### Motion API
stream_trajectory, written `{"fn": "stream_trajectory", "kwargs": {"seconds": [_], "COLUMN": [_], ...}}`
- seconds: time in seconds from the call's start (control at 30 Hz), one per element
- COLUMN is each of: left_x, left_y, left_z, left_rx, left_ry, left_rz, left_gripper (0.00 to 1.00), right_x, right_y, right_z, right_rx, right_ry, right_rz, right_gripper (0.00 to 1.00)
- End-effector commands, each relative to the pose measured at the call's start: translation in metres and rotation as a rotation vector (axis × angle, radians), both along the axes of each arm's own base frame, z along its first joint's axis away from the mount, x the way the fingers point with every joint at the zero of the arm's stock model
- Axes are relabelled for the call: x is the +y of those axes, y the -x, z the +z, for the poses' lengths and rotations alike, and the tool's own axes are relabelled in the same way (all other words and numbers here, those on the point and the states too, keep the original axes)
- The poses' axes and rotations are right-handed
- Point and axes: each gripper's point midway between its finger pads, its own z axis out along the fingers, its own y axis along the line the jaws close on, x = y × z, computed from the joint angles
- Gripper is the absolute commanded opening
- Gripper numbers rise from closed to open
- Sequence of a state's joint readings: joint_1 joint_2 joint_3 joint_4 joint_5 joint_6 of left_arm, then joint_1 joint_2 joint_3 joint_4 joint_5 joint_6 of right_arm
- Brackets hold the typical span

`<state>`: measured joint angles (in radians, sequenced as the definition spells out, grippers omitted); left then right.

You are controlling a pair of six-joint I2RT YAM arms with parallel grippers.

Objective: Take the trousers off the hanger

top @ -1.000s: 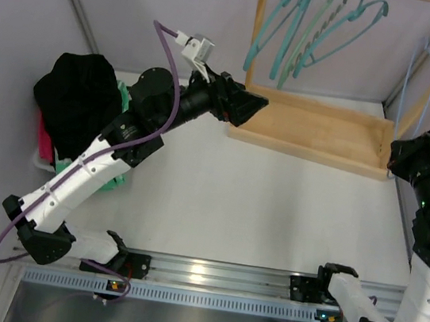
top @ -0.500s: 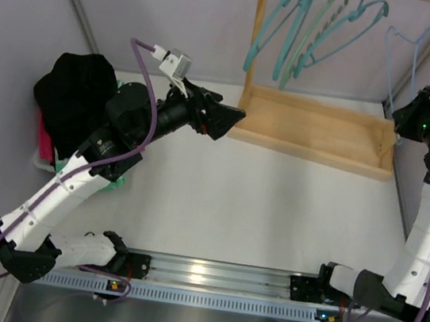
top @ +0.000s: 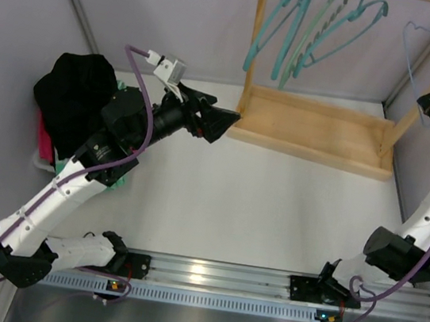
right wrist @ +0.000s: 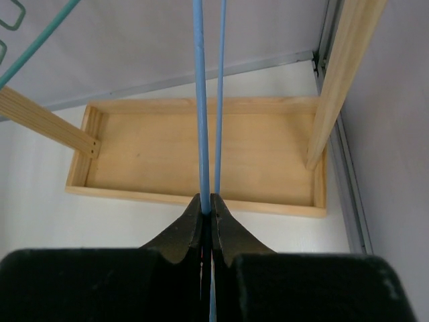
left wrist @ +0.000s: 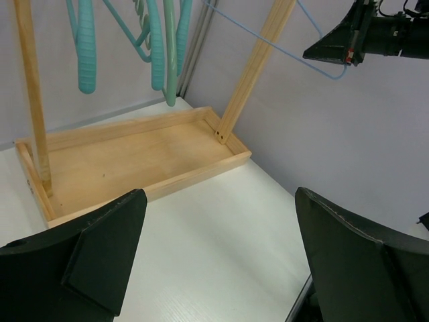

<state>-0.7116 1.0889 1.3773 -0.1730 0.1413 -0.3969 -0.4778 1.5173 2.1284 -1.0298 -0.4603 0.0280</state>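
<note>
The black trousers [top: 75, 101] lie heaped at the far left on top of other cloths, off the hanger. The light-blue wire hanger [top: 418, 47] is bare and held in the air by the rack's right post; it also shows in the left wrist view [left wrist: 268, 44] and the right wrist view [right wrist: 201, 100]. My right gripper [top: 428, 101] is shut on the hanger's wire [right wrist: 210, 198], high at the far right. My left gripper [top: 233, 118] is open and empty [left wrist: 220, 201], above the table near the wooden tray's left end, well away from the trousers.
A wooden rack with a tray base [top: 315, 131] stands at the back, with several teal plastic hangers [top: 313, 31] on it. Pink cloth [top: 44, 141] and green cloth [top: 116, 183] lie under the trousers. A metal rail [top: 207, 272] runs along the near edge.
My right arm has moved toward the back with the hanger, bringing it beside the rack's right post. My left gripper has drawn back a little to the left, still open.
</note>
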Motion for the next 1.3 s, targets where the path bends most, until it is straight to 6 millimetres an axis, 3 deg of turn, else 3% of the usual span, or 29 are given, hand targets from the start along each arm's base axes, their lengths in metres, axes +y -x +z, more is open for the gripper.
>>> {"fn": "stream_trajectory", "kwargs": {"seconds": [0.0,0.3,0.33,0.37,0.4,0.5,0.57,0.6,0.7,0.73,0.8,0.93,0.97,1.07,1.13,1.27], "left_x": [0.009,0.013,0.014,0.013,0.018,0.028,0.036,0.044,0.068,0.074,0.099,0.129,0.136,0.155,0.163,0.169], "left_y": [0.0,-0.016,-0.016,-0.018,-0.023,-0.03,-0.036,-0.045,-0.062,-0.065,-0.079,-0.09,-0.091,-0.094,-0.094,-0.086], "left_z": [0.02,-0.014,-0.01,-0.021,-0.023,-0.04,-0.049,-0.068,-0.098,-0.107,-0.123,-0.165,-0.17,-0.185,-0.192,-0.197], "left_rx": [-0.07,0.046,0.048,0.084,0.098,0.162,0.179,0.237,0.33,0.361,0.41,0.533,0.539,0.554,0.56,0.57], "left_ry": [0.041,-0.08,-0.082,-0.11,-0.117,-0.161,-0.205,-0.251,-0.335,-0.35,-0.385,-0.467,-0.49,-0.56,-0.593,-0.595], "left_rz": [0.025,0.057,0.053,0.046,0.056,0.053,0.06,0.08,0.116,0.121,0.194,0.282,0.294,0.36,0.393,0.421], "left_gripper": [0.99,0.98,0.99,0.98,0.98,0.98,0.98,0.98,0.98,0.98,0.98,0.98,0.98,0.98,0.98,0.98], "right_x": [-0.007,-0.023,-0.022,-0.022,-0.021,-0.014,-0.008,-0.005,-0.003,0.001,0.002,0.025,0.034,0.065,0.09,0.113], "right_y": [-0.01,-0.016,-0.013,-0.013,-0.01,0.001,0.011,0.014,0.029,0.038,0.049,0.08,0.089,0.114,0.129,0.142], "right_z": [0.014,-0.028,-0.028,-0.033,-0.032,-0.028,-0.023,-0.022,-0.021,-0.016,-0.029,-0.045,-0.058,-0.069,-0.067,-0.081], "right_rx": [-0.063,0.012,0.009,0.015,0.01,-0.024,-0.046,-0.05,-0.059,-0.073,-0.042,-0.015,0.022,0.037,0.005,0.006], "right_ry": [0.021,0.03,0.036,0.033,0.039,0.056,0.069,0.075,0.085,0.093,0.09,0.111,0.086,0.07,0.043,0.0], "right_rz": [0.038,0.04,0.045,0.048,0.047,0.054,0.058,0.059,0.039,0.037,0.037,0.102,0.13,0.252,0.34,0.411], "right_gripper": [0.0,0.0,0.13,0.24,0.45,0.69,0.75,0.82,0.94,0.96,0.99,1.0,0.99,0.99,0.99,0.99]}}
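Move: The blue hanger, now bare, is still pinched by its lower corner in the right hand. The place it is taken to, the rail's right end, lies about 8 cm ahead, straight in line and some 18 cm above. The nearest teal hanger hangs about 20 cm left, 7 cm ahead and 8 cm higher; the wooden tray is 17 cm left, 8 cm ahead, 44 cm below. From the left hand the rail's end is about 37 cm right, 18 cm ahead, 16 cm up. The blue hanger is eased down about 4 cm, slightly forward and right, to hang on the rail; the right fingers then open wide and let it go, sinking a little more before drawing back some 15 cm and swinging left, clear of it. Meanwhile the empty left hand drops about 20 cm, going left and forward towards the clothes pile, fingers open and tipping down. ##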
